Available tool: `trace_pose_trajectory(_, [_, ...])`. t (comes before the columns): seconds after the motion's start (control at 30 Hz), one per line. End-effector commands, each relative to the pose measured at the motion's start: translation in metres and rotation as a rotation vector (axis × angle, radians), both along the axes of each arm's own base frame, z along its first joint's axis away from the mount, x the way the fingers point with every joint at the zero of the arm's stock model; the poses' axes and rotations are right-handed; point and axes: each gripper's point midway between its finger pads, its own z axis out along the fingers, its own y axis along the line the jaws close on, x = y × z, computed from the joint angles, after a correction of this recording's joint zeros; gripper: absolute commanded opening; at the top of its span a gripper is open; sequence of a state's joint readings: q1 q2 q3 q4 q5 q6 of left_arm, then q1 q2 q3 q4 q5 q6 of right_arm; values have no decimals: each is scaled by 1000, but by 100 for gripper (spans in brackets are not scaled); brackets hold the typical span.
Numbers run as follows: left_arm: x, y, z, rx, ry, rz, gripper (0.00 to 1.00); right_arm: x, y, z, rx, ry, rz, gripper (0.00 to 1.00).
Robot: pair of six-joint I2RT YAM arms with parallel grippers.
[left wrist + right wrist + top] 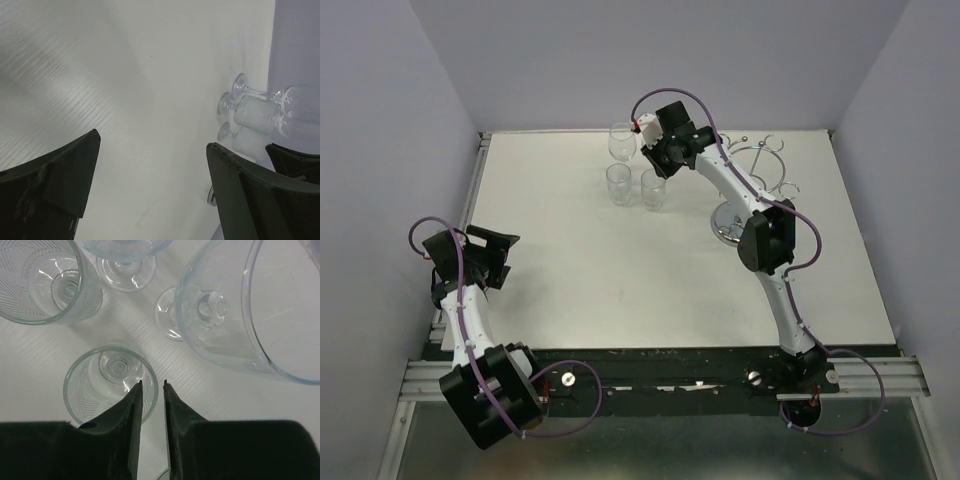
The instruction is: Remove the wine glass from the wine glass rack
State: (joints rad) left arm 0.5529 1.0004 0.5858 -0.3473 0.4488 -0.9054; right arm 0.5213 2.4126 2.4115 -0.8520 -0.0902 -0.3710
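A small patterned wine glass (106, 385) stands upright on the white table right under my right gripper (152, 384). The left finger (127, 415) reaches inside its bowl and the other finger stays outside, with the rim in the narrow gap between them. The rim lies by the outer finger, and a clear gap separates it from the other. In the top view this gripper (658, 165) hovers among the glasses at the back. The chrome wine glass rack (765, 165) stands to its right, its loops bare. My left gripper (496, 250) is wide open and empty at the table's left edge.
Other glasses crowd round: a patterned one (45, 282), a foot (125, 271) and a large smooth bowl (250, 310). Three glasses (618, 183) show in the top view. The rack's disc base (728, 225) lies beside my right arm. Grey walls enclose the table (620, 290).
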Motion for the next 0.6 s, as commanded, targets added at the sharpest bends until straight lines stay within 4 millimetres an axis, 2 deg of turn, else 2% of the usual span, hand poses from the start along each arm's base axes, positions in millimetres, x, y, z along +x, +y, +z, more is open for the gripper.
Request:
trace_pose_trajectory(0.0, [-1, 4, -4, 8, 3, 17, 99, 16, -4, 5, -10, -55, -17, 31])
trace_pose_trajectory(0.1, [0, 3, -4, -2, 0, 18, 99, 16, -5, 9, -10, -61, -28, 31])
trace_pose_trajectory(0.2, [1, 2, -9, -29, 7, 26, 99, 12, -7, 24, -1, -79, -30, 34])
trace_pose_trajectory(0.3, [3, 2, -11, -45, 5, 31, 99, 8, -8, 61, 14, -148, -16, 45])
trace_pose_trajectory(0.43, [14, 1, -7, -23, -22, -1, 99, -9, -8, 117, 111, -208, -10, 69])
trace_pose_trajectory(0.57, [36, -7, 5, 46, -40, -104, 99, -52, 6, 169, 311, -176, 45, 87])
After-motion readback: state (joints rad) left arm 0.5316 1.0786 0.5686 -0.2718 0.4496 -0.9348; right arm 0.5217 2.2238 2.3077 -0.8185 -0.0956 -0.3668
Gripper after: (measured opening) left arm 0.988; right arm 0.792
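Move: The right hand's slightly parted fingers straddle the rim of the near right short glass, whose middle lies about 2 cm to its left, 2 cm back and roughly 5 cm below. From this hand, the other short glass stands some 10 cm left and 1 cm back, one tall wine glass 5 cm ahead and 2 cm left, and the rack's base 18 cm right and 6 cm back. From the left hand, the near right short glass is about 22 cm ahead and 30 cm right. The right hand first hovers at the rim of the near right short glass, already released and standing on the table, creeping forward only about half a centimetre. Then, as its fingers spread from a narrow gap to mostly open on either side of the glass wall, it climbs ever faster by some 7 cm, clearing the rim and easing back a little while the fingertips tip up about 5 degrees. ##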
